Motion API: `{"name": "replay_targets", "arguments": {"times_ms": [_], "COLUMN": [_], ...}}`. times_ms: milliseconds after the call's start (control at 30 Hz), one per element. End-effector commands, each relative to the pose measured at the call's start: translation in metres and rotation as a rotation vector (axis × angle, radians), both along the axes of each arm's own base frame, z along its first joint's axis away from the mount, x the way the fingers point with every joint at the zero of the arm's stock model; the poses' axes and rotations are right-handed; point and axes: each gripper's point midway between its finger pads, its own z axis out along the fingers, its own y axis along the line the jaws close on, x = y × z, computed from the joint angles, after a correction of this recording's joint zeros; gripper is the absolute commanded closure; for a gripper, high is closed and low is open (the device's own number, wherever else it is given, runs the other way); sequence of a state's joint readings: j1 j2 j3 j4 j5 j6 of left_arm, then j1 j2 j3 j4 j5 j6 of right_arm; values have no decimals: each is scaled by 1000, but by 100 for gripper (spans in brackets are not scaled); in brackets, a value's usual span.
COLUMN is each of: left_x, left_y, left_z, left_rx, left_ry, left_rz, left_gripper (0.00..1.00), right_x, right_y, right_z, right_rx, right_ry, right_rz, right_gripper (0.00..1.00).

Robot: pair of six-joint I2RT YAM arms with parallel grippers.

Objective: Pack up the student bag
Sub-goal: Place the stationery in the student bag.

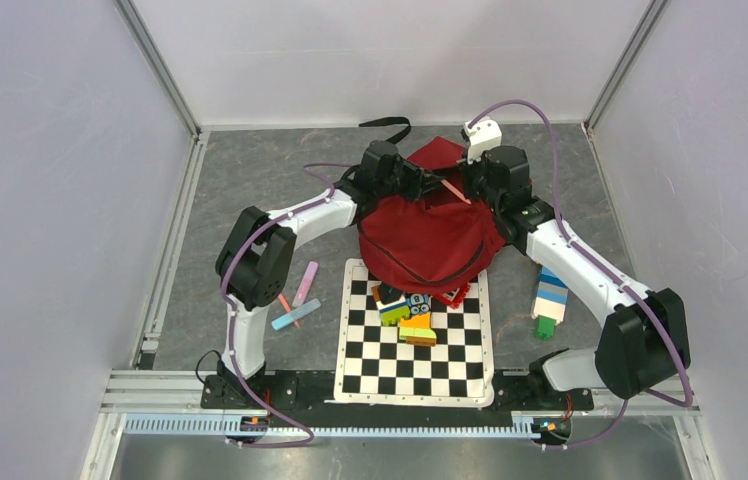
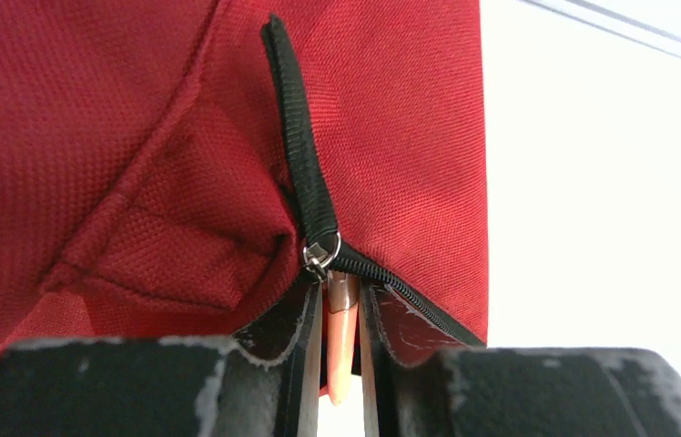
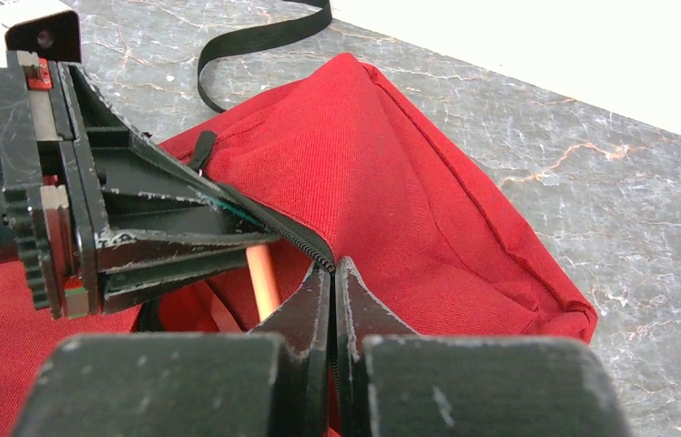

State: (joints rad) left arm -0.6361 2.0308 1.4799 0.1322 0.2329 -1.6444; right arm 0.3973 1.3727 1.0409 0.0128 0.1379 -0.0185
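The student bag (image 1: 430, 240), dark red fabric, lies at the middle of the table, its far part lifted between both grippers. My left gripper (image 1: 434, 184) (image 2: 341, 293) is shut on a thin salmon-coloured pencil (image 2: 341, 341) (image 1: 455, 191), right at the bag's black zipper (image 2: 410, 296) and below its metal pull ring (image 2: 320, 253). My right gripper (image 1: 472, 182) (image 3: 332, 269) is shut on the zipper edge of the bag (image 3: 391, 196). In the right wrist view the left gripper's fingers (image 3: 182, 250) hold the pencil (image 3: 262, 278), which points down into the opening.
A checkered mat (image 1: 415, 355) lies in front of the bag with several toy blocks (image 1: 408, 312) on it. A pink marker (image 1: 305, 283) and a blue marker (image 1: 295, 314) lie at the left. A stack of blocks (image 1: 550, 297) sits at the right. A black strap (image 1: 390, 128) trails behind the bag.
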Motion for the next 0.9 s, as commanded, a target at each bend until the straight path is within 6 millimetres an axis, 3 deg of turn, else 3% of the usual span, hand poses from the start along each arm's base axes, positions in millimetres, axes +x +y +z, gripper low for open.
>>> {"name": "replay_targets", "arguments": {"times_ms": [0, 100, 233, 433, 633, 767, 867], "left_x": [30, 30, 28, 26, 14, -9, -32], "left_y": [9, 9, 9, 10, 11, 15, 32], "left_z": [18, 13, 11, 10, 45, 85, 100], "left_rx": [-6, 5, 21, 50, 73, 169, 291], "left_ry": [-32, -24, -34, -53, -201, -517, -733], "left_rz": [139, 141, 127, 110, 24, -140, -258], "left_gripper": [96, 86, 54, 40, 34, 28, 23], "right_x": [0, 0, 0, 1, 1, 0, -1], "right_y": [3, 4, 4, 4, -1, -6, -8], "right_z": [46, 47, 46, 45, 49, 55, 55], "right_rx": [72, 72, 72, 68, 57, 46, 41], "right_ry": [-125, -126, -126, -124, -133, -147, -150], "right_rz": [2, 5, 5, 3, -16, -33, -43], "right_gripper": [100, 100, 100, 100, 100, 100, 100]}}
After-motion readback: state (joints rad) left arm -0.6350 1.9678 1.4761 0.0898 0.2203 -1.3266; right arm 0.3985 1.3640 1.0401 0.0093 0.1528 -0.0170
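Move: The orange pen is already in the left gripper. The bag's open mouth, where it goes, lies about 3 cm to the right of the hand point, 2 cm back and 5 cm below. The rim pinched by the right gripper is some 6 cm right and 3 cm ahead, slightly higher; the zipper pull hangs about 2 cm ahead and 1 cm right. From the right gripper the mouth lies roughly 4 cm left, 5 cm back and 8 cm below. Ease the left gripper about 1 cm forward to the bag's mouth and stop there. Open the fingers widely to let go of the orange pen, then draw back and up by some 2 cm, tipping the fingertips up about 15 degrees. Keep the right gripper still and shut on the rim to hold the bag open. ##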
